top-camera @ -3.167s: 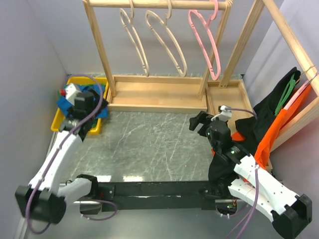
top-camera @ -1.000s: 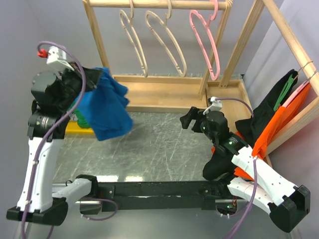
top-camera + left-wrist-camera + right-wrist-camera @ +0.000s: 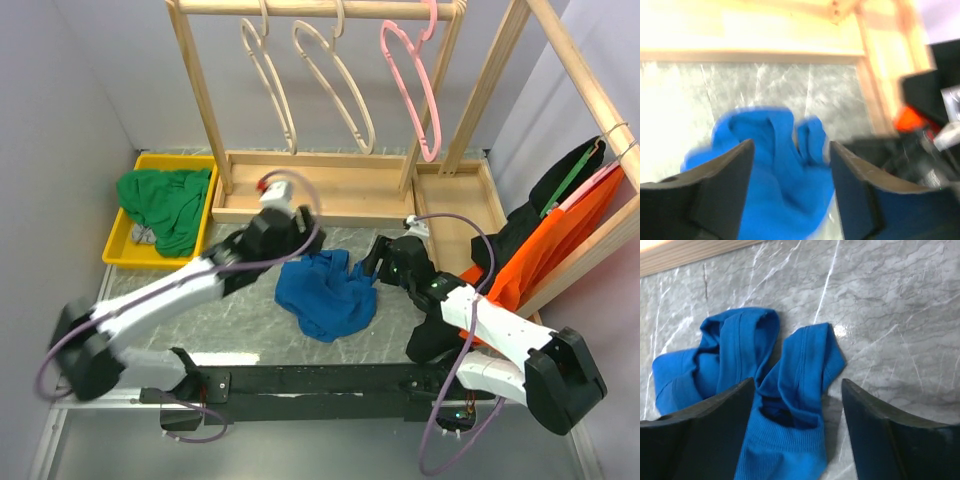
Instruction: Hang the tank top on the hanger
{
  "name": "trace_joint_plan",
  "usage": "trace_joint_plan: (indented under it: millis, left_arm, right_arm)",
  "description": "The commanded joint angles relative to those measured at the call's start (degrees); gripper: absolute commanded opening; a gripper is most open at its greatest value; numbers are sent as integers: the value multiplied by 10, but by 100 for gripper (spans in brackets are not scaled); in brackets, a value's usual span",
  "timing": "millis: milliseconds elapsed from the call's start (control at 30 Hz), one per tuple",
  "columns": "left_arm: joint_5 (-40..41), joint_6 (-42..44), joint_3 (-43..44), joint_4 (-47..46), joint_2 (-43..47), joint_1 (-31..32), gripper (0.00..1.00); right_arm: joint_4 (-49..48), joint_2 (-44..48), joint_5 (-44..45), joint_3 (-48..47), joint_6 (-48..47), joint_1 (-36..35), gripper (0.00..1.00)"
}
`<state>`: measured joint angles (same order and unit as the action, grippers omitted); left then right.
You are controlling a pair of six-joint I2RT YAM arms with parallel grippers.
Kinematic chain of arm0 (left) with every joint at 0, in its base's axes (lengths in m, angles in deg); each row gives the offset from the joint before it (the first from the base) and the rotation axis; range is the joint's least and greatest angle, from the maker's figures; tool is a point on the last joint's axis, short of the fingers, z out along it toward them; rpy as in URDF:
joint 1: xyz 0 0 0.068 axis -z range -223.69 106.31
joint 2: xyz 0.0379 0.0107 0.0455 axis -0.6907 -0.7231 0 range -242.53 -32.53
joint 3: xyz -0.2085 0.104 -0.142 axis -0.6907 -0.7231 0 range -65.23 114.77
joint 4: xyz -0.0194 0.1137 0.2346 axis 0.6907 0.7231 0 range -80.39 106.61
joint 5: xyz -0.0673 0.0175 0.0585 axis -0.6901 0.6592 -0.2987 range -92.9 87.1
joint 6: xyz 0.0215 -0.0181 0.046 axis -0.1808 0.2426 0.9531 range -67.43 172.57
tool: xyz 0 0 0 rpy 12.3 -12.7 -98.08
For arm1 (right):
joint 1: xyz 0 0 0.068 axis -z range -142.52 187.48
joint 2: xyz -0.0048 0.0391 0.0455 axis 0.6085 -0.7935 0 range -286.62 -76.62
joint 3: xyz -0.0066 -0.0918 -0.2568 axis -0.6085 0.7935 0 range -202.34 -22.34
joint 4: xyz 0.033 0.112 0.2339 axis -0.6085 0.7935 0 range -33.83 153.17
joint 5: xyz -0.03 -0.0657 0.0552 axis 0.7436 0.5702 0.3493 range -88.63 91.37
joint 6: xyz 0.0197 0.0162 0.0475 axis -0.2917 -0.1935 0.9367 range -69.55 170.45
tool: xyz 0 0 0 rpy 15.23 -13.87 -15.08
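The royal-blue tank top (image 3: pixel 325 295) lies crumpled on the marble table, between the two arms. My left gripper (image 3: pixel 298 243) hangs open well above its upper left edge; in the left wrist view the blurred blue fabric (image 3: pixel 775 170) fills the gap between the fingers (image 3: pixel 715 190) of the left gripper (image 3: pixel 790 160). My right gripper (image 3: pixel 372 262) is open at the top's right edge, and a folded strap (image 3: pixel 805 365) lies between the spread jaws of the right gripper (image 3: pixel 797 387). Two pale beige hangers (image 3: pixel 270 85) (image 3: pixel 335 85) hang on the rack's rail.
A pink hanger (image 3: pixel 415 85) hangs right of the beige ones on the wooden rack (image 3: pixel 310 195). A yellow bin (image 3: pixel 118 240) at the back left holds a green garment (image 3: pixel 165 205). Orange (image 3: pixel 560 240) and black clothes hang on a second rack at the right.
The left arm swung from high at the left to above the table's middle and opened; the tank top dropped onto the table. The right gripper moved left to the fabric and narrowed slightly.
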<state>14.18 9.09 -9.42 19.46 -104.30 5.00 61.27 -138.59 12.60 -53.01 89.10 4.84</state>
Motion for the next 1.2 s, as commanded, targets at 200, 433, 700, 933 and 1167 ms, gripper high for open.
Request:
trace_joint_plan:
  millis: [200, 433, 700, 933, 1167]
  left_arm:
    - [-89, 83, 201, 76, -303, -37, 55]
    - [-162, 59, 175, 24, -343, -37, 61]
    - [-229, 10, 113, -92, -352, -40, 38]
    - [-154, 7, 81, -99, -259, -44, 1]
    - [8, 21, 0, -20, 0, -44, 1]
  right_arm:
    - [-74, -89, 31, -12, 37, -1, 69]
    - [-100, -163, 12, -25, 52, -1, 70]
    - [-100, -186, 38, -50, 53, -1, 61]
    - [-71, -155, 41, -81, 34, -10, 0]
    - [-24, -40, 55, -99, 25, -50, 0]
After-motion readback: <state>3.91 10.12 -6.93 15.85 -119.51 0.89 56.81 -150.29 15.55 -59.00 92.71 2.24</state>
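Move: From the left hand, the tank top's left strap lies about 7 cm to the right, 3 cm ahead and 17 cm below. The blue body spreads from there some 10 cm nearer the bases, and the rack's near rail is about 9 cm beyond the strap. From the right hand, the right strap is roughly 3 cm ahead, 1 cm left and 7 cm below; the black garment's hem lies some 13 cm back and 14 cm right, about 7 cm lower. Down onto the tank top go both open hands: the left first swings forward and right, then drops about 16 cm, easing back as its fingers tip down; the right sinks about 7 cm, edging forward. Each shuts on its strap and keeps it pinched while rising, the left some 9 cm and back to the left, the right about 6 cm. ##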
